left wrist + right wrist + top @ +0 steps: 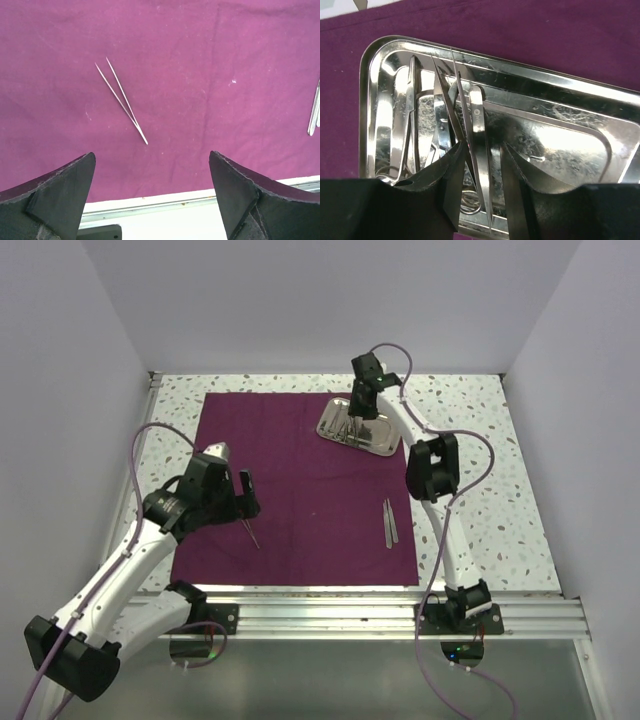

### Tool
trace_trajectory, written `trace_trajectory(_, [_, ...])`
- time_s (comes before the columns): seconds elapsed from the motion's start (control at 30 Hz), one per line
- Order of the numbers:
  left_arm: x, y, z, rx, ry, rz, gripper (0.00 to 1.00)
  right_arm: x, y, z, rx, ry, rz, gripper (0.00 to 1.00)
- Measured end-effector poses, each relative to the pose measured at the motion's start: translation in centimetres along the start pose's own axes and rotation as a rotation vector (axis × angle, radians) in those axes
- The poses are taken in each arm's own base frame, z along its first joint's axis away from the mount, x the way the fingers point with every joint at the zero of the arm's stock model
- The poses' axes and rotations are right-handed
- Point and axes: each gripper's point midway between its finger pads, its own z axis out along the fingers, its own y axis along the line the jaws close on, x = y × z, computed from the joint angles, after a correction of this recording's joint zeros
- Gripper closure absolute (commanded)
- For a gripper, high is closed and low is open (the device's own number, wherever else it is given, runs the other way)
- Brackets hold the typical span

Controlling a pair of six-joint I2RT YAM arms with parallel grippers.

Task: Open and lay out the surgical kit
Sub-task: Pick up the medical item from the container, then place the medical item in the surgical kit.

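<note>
The surgical kit's purple cloth point(300, 490) lies spread flat on the table. At its far edge stands the steel tray point(380, 447) with several instruments inside. My right gripper point(358, 412) is down in the tray point(555, 82). Its jaws point(484, 144) are narrowed around a broad silver tweezers point(476, 115), with a gap still showing on the right side. Ring-handled forceps point(410, 110) lie to the left of it. My left gripper point(152, 160) hangs open and holds nothing above the cloth's near left part, just short of thin tweezers point(122, 100) lying on the cloth.
Two scalpel handles lie on the cloth's near right part and show at the edge of the left wrist view as silver tips point(314, 115). The metal rail point(380, 605) runs along the table's near edge. White walls enclose the speckled table point(480, 470).
</note>
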Motion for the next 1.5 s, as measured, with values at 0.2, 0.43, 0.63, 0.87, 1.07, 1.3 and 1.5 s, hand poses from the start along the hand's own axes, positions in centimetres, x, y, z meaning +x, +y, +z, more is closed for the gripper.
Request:
trace_trajectory(0.2, [1.0, 0.6, -0.8, 0.005, -0.008, -0.04, 0.01, 0.9, 0.9, 1.5, 0.021, -0.023, -0.064, 0.71])
trace_trajectory(0.43, [1.4, 0.9, -0.9, -0.007, 0.008, -0.027, 0.01, 0.0, 1.2, 1.3, 0.047, -0.072, -0.08, 1.0])
trace_trajectory(0.63, [1.5, 1.1, -0.4, -0.02, 0.029, 0.01, 0.01, 0.5, 0.4, 1.5, 0.087, -0.071, -0.084, 1.0])
trace_trajectory(0.87, [-0.6, -0.3, 0.7, -0.016, 0.032, 0.062, 0.01, 1.7, -1.2, -0.2, 0.124, -0.034, -0.095, 1.0])
trace_trajectory(1.07, [-3.6, -2.8, 2.9, 0.032, 0.0, 0.085, 0.0, 1.0, -0.8, -5.0, 0.07, -0.031, -0.086, 1.0])
trace_trajectory(1.3, [-7.2, -7.6, 5.5, 0.188, -0.056, 0.11, 0.0, -2.0, 2.0, -15.2, -0.15, -0.109, 0.018, 1.0])
trace_trajectory(1.5, [-11.9, -14.0, 3.8, 0.454, -0.179, 0.115, 0.0, 0.1, 3.1, -21.3, -0.329, -0.078, 0.143, 1.0])
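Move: The pointed tweezers, spread in a thin V, lie in the metal tray about 1 cm ahead, 1 cm left and 2 cm below the right hand. The flat tweezers are right under it, the scissors some 3 cm left, the clamp about 5 cm left; the tray's middle is 3 cm right. From the left hand the pointed tweezers are some 38 cm ahead and 28 cm right, 12 cm lower; the laid-out tweezers lie 3 cm ahead, 12 cm below. Easing down and left a centimetre or two, the right hand closes on the pointed tweezers and pinches them, then lifts them nearly 20 cm while drawing back about 12 cm, its left side rolling up. The wide-open left hand backs slightly, then swings about 14 cm forward and 12 cm right, finally rising, towards the right hand, its fingers tipping up. ##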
